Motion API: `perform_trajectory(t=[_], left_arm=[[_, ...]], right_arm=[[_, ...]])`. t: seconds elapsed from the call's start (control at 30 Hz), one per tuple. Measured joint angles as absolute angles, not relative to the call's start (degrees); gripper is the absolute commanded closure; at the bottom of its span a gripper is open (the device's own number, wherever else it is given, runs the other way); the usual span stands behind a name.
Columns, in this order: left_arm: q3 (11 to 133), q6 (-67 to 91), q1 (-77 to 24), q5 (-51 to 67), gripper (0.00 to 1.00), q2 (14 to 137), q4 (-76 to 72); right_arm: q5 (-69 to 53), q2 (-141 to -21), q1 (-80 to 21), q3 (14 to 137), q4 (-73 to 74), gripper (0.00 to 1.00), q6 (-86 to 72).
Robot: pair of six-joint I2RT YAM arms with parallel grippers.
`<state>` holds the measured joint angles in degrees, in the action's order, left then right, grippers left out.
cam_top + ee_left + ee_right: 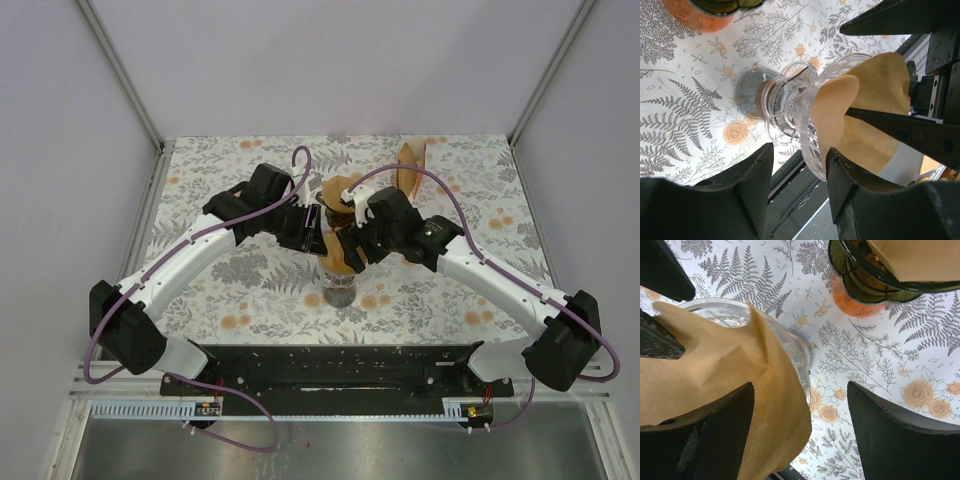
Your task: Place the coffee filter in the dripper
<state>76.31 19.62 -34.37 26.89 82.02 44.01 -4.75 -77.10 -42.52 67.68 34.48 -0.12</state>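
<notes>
The clear glass dripper (790,107) stands mid-table on a dark base (340,294). The brown paper coffee filter (875,110) sits in its mouth, and one edge hangs out over the rim (785,415). My left gripper (797,187) is open at the dripper's rim; one finger (855,195) lies against the filter paper and the other stands apart. My right gripper (800,435) is open wide. Its left finger (710,435) lies on the filter, while the other finger (900,435) is out over the table. Both grippers meet over the dripper (338,262) in the top view.
A second, dark dripper with a brown filter in it stands on an orange base (855,302) just behind the dripper. More filters stand at the table's back (410,168). The black rail (340,365) runs along the near edge.
</notes>
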Motion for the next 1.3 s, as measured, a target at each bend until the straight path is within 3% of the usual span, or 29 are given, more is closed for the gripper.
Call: perform_trajectory(t=[0.37, 0.63, 1.3], left_arm=[[75.59, 18.9, -34.37, 26.26, 0.51, 82.02, 44.03], [76.42, 18.61, -34.37, 26.39, 0.38, 82.02, 44.31], [81.78, 17.54, -34.13, 27.66, 0.22, 82.02, 44.97]], right_arm=[[-4.03, -78.78, -42.48, 66.59, 32.45, 0.2, -1.89], [-4.21, -80.44, -42.48, 67.7, 32.88, 0.2, -1.91], [-6.15, -78.59, -42.48, 73.73, 36.23, 0.18, -1.76]])
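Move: The filter in the clear dripper sits between the two hands: about 4 cm right of the left hand, 1 cm back and 3 cm below, and some 3 cm left of the right hand, level with it front to back and 2 cm lower. The clear dripper is about 3 to 4 cm beneath the filter's middle. The dark dripper, already holding a filter, stands roughly 12 cm ahead of the clear one at about its height. With a fingertip still inside the filter's mouth, the right hand sinks about 2 cm towards the dripper, easing slightly forward, then turns back and rises about 4.5 cm, fingers staying wide. The left fingertips begin on the filter's near edge, dip barely half a centimetre, then back off upward about 4 cm, opening from half to three-quarters. ##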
